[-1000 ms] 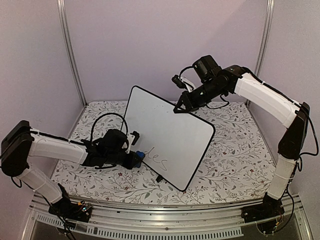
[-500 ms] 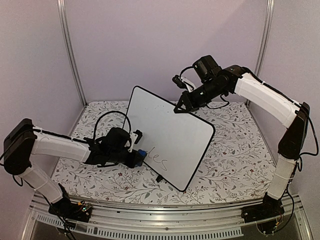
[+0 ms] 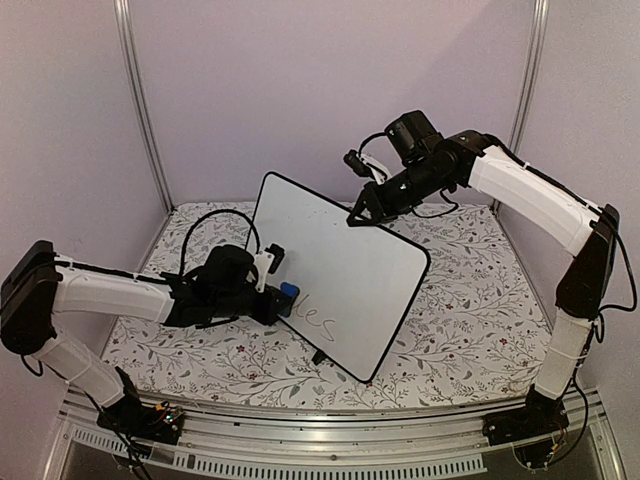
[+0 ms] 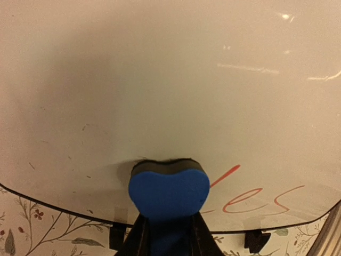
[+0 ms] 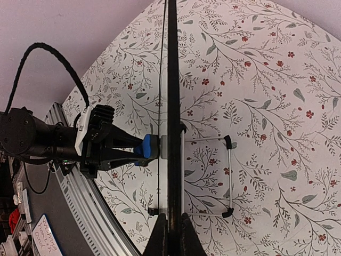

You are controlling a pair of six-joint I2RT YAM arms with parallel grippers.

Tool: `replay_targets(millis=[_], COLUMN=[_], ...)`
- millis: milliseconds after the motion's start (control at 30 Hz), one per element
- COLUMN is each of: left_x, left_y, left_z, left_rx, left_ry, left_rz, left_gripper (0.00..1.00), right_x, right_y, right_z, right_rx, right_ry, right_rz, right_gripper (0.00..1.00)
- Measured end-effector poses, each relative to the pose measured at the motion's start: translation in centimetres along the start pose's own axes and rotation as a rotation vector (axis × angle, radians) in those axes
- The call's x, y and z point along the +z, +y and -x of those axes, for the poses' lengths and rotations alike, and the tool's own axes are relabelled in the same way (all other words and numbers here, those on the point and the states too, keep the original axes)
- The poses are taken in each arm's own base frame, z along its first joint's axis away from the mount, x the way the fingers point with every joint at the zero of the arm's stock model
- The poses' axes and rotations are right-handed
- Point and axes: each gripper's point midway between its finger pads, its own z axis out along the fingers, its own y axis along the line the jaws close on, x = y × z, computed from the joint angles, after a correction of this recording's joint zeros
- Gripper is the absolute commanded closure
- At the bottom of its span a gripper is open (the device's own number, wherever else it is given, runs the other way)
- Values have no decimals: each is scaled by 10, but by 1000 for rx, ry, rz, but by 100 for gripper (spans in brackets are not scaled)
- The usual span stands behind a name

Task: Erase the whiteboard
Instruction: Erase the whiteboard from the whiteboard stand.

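The whiteboard (image 3: pixel 350 265) stands tilted on the floral table, its thin black rim seen edge-on in the right wrist view (image 5: pixel 173 80). My right gripper (image 3: pixel 358 215) is shut on the board's top edge, a finger on either side of the rim (image 5: pixel 172 230). My left gripper (image 3: pixel 278 298) is shut on a small blue eraser (image 3: pixel 289 292), pressed flat against the board's lower left face (image 4: pixel 169 189). Handwriting (image 4: pixel 256 200) remains just right of the eraser, near the bottom rim. The board (image 4: pixel 170 80) above the eraser looks wiped.
A wire stand (image 5: pixel 229 176) props the board from behind. Small black feet (image 4: pixel 257 240) sit under the bottom rim. The floral table cover (image 3: pixel 470 300) spreads around the board. A metal rail (image 3: pixel 330 420) runs along the near edge, purple walls behind.
My left gripper has carried the eraser slightly up and to the right along the board's lower left. The right arm and the board have stayed put.
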Motion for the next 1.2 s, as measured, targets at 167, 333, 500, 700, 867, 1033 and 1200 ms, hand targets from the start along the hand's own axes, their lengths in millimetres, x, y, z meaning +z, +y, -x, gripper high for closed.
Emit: replay_targets(millis=[167, 333, 500, 700, 867, 1033, 1200], left_x=[0, 2, 6, 12, 12, 12, 13], left_y=[-1, 0, 6, 5, 4, 3, 5], left_z=[3, -4, -44, -77, -77, -71, -58], left_rx=[-3, -19, -65, -101, -104, -85, -79], left_ry=[-11, 2, 79, 159, 158, 157, 150], left_rz=[-11, -13, -18, -38, -40, -39, -48], left_gripper=[100, 100, 100, 100, 100, 100, 100], right_x=[0, 0, 0, 1, 1, 1, 1], right_y=[0, 0, 0, -1, -1, -1, -1], right_z=[0, 0, 0, 0, 1, 1, 1], right_rx=[-1, -1, -1, -1, 0, 1, 5], right_ry=[0, 0, 0, -4, -4, -4, 0], right_rz=[0, 0, 0, 0, 0, 0, -2], right_gripper=[100, 100, 100, 100, 100, 100, 100])
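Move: The red letters still on the whiteboard sit beside the eraser in my left hand: their middle is about 7 cm to the right, 3 cm back and 1 cm lower. The board's lower rim is some 7 cm below, 3 cm back and 1 cm left, and the near clip 3 cm left, level fore-and-aft and 8 cm down. From my right hand, the letters lie roughly 9 cm back, 9 cm left and 18 cm below. I hang still with the eraser for a moment, then my left hand wipes down the slanted board to its lower rim, sinking about 7 cm while drawing back 3.5 cm and slightly left, hand tipping down some 10 degrees. After a short halt there I start back up by 1.5 cm, grip kept; my right hand goes on steadying the board by its top rim. ##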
